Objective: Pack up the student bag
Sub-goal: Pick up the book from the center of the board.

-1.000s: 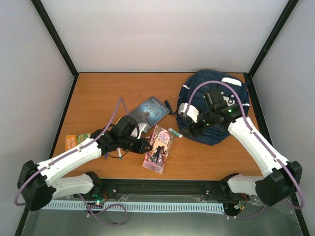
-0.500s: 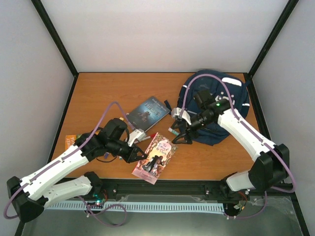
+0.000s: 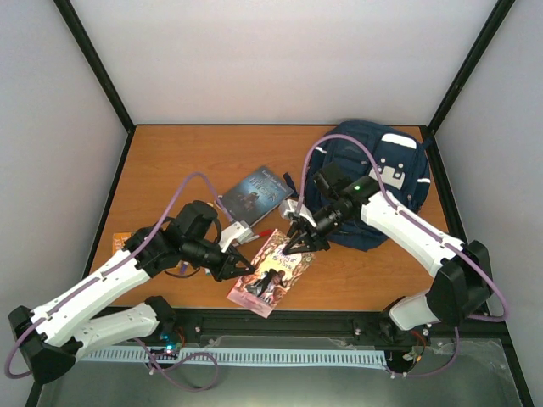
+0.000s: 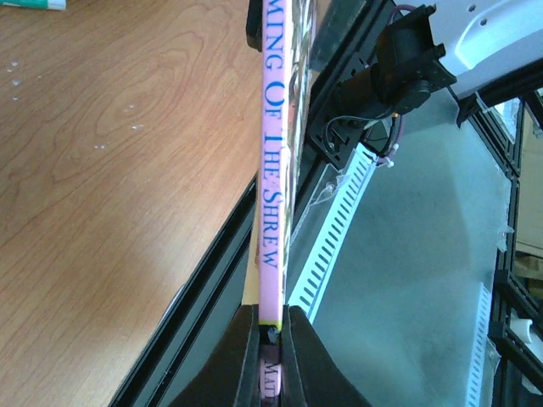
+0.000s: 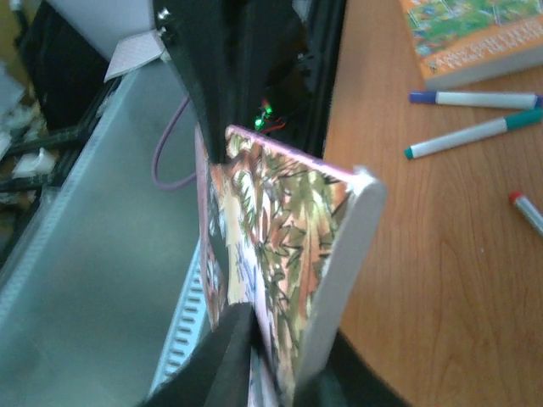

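The student bag (image 3: 392,172), navy with white patches, lies at the back right of the table. A pink paperback (image 3: 271,270) is held up near the table's front edge, and its spine (image 4: 271,170) runs straight out from my left gripper (image 4: 271,329). That gripper (image 3: 244,264) is shut on the book's left end. My right gripper (image 3: 302,244) clamps the opposite end, one finger on each side of the book (image 5: 284,229). The bag lies behind the right arm, apart from both grippers.
A dark blue book (image 3: 254,192) lies mid-table and an orange book (image 3: 124,244) at the left edge. Loose markers (image 5: 472,136) are scattered on the wood near the orange book (image 5: 475,34). The black front rail (image 3: 280,322) runs just below the pink book.
My right arm swung left off the bag, reached the pink book and closed on its far end. My left gripper kept its hold and drew the book slightly toward the front.
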### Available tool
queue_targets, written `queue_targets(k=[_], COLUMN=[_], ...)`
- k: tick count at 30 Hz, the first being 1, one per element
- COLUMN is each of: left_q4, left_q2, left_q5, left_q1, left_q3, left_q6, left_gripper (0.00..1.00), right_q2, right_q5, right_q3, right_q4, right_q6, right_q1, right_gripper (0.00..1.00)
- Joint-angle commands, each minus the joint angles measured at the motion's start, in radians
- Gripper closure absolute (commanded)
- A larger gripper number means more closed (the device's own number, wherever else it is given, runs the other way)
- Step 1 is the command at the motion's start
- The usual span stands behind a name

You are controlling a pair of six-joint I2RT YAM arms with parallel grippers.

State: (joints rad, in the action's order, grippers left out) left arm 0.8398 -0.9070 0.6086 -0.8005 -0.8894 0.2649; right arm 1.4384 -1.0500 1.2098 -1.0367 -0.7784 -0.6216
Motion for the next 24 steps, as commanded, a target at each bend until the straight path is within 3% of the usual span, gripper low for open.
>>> queue_targets(k=[1,4,5,10,16,17,21,24], left_q4=[0.003,-0.001,-0.002,-0.007,-0.003,0.003,0.014,0.012], left_q2=[0.008,-0.003,-0.009,-0.015,0.013,0.019,0.047,0.069], left_q5=[0.008,0.010,0.016,0.029,0.030,0.021,-0.039,-0.075], left_q1=[-0.011,-0.011,-0.011,-0.011,-0.011,-0.011,-0.011,-0.011], left_q3=[-0.037,-0.020,-0.014,0.009,0.007,0.005,-0.025,-0.049], left_q6=[-0.033,-0.030,-0.031,-0.031,-0.030,-0.029,-0.016,-0.005], left_gripper=[0.98,0.53,0.47,0.44,0.56,0.55,0.30,0.28], right_q2=[0.004,0.009,0.015,0.085,0.123,0.122,0.130,0.137], right_q5=[-0.065,-0.076,-0.088,-0.178,-0.169,-0.162,-0.128,-0.122], right_q3=[0.018,0.064,0.087,0.249,0.307,0.304,0.302,0.291], right_q4=[-0.042,-0.089,-0.106,-0.260,-0.292,-0.282,-0.305,-0.348], right_q6=[-0.030,-0.062,-0.075,-0.159,-0.170,-0.156,-0.167,-0.208], right_q1=[-0.002,0.013,0.028,0.115,0.141,0.141,0.141,0.140], right_gripper=[0.92,0.97,0.97,0.97,0.97,0.97,0.97,0.97])
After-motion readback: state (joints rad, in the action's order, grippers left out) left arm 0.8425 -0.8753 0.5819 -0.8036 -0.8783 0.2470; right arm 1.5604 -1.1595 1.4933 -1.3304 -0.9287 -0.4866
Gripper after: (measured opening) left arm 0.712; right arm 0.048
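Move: The reddish paperback, still pinched by my left hand, has its middle about 5 cm to the right of that hand and 3 cm below. From my part-closed right hand its middle lies roughly 4 cm back, 5 cm left and 4 cm below. On the board, some 21 cm below the right hand, the red marker is about 16 cm ahead and 7 cm left, the blue book 30 cm ahead and 11 cm left; the backpack sits around 30 cm ahead, 29 cm right, 12 cm below. I finish shutting my right fingers on the page-edge side of the paperback while my left fingers, staying where they are, open wide and let go of its spine. Once I have that pinch, my right hand lifts the book about 5 cm and carries it some 4 cm forward, away from the left hand and towards the blue book's side, hardly turning the wrist. ##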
